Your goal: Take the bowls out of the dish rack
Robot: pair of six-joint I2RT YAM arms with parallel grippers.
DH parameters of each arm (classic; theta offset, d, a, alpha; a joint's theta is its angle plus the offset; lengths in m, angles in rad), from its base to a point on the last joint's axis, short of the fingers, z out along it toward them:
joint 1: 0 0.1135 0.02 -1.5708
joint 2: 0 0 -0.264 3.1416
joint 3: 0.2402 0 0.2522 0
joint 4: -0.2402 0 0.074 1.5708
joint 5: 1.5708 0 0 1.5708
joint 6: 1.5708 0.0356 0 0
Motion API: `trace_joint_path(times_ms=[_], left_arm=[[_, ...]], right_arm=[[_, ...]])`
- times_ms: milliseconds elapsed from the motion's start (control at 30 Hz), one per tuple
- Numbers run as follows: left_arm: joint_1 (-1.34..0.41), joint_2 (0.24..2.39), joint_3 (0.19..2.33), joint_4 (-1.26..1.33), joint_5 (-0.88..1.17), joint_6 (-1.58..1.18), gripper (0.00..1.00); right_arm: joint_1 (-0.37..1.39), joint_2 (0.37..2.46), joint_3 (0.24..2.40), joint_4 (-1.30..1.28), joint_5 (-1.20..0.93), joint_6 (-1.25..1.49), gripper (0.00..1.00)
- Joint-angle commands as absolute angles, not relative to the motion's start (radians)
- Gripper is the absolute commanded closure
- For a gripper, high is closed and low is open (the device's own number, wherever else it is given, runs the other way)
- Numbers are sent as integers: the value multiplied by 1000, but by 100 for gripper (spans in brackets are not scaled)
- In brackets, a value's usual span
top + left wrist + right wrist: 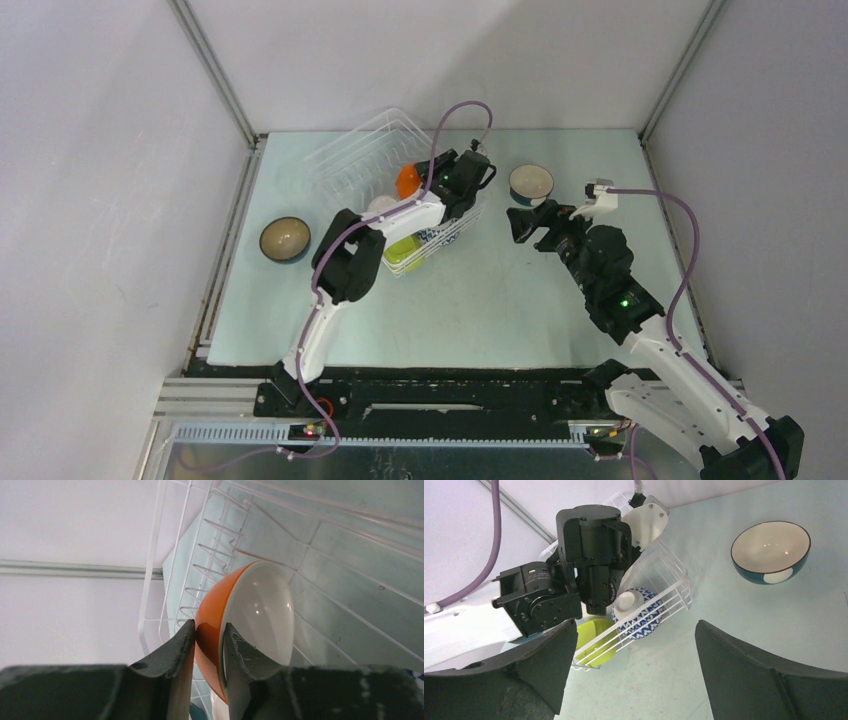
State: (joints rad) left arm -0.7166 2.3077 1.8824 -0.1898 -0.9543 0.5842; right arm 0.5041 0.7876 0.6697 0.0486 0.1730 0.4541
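Note:
The white wire dish rack point(340, 165) sits tilted at the back of the table. An orange bowl point(212, 615) stands on edge in its slots. My left gripper point(209, 630) is closing on that bowl's rim, one finger on the orange outside and the other on the pale inside. A lime green bowl point(596, 635) and a blue-and-white patterned bowl point(644, 615) lie in the rack's near corner, with a white bowl point(380, 207) beside them. My right gripper point(635, 622) hangs open and empty over the table, right of the rack.
A teal bowl point(531, 184) stands upright on the table right of the rack, close behind the right gripper point(535, 222). A dark bowl point(285, 239) rests near the table's left edge. Grey walls enclose the table on three sides.

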Motion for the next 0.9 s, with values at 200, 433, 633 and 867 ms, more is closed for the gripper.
trace_joint_path(times_ms=[200, 433, 633, 867], left_arm=[[-722, 2229, 1833, -12, -1077, 677, 79], [-740, 2224, 1832, 101, -1134, 788, 82], [-742, 2201, 1802, 248, -1196, 930, 89], [-743, 2085, 1733, 306, -1242, 919, 100]], right_arm=[[496, 790, 669, 90, 158, 451, 5], [495, 794, 668, 91, 157, 451, 5], [492, 792, 670, 84, 156, 452, 5], [490, 780, 669, 73, 160, 456, 5]])
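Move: My left hand already has its part-open fingers astride the rim of the tipped orange bowl; the bowl's middle lies about 3 cm ahead, 2 cm left and 3 cm below. The white bowl sits about 8 cm left, 4 cm back and 8 cm lower; the blue-patterned bowl is roughly 11 cm back, 3 cm right and 9 cm lower. From my idle right hand the orange bowl is about 24 cm ahead, 22 cm left and 17 cm below. I close my left fingers from about a third open to almost shut, pinching the orange bowl's rim, one finger on the orange outside and the other on the pale inside. While closing I start lifting, slowly then faster, about 6 cm up out of the rack, easing a little left and back at the end. My wrist tips its fingertips upward by some 10 degrees and rolls its left side up slightly. ##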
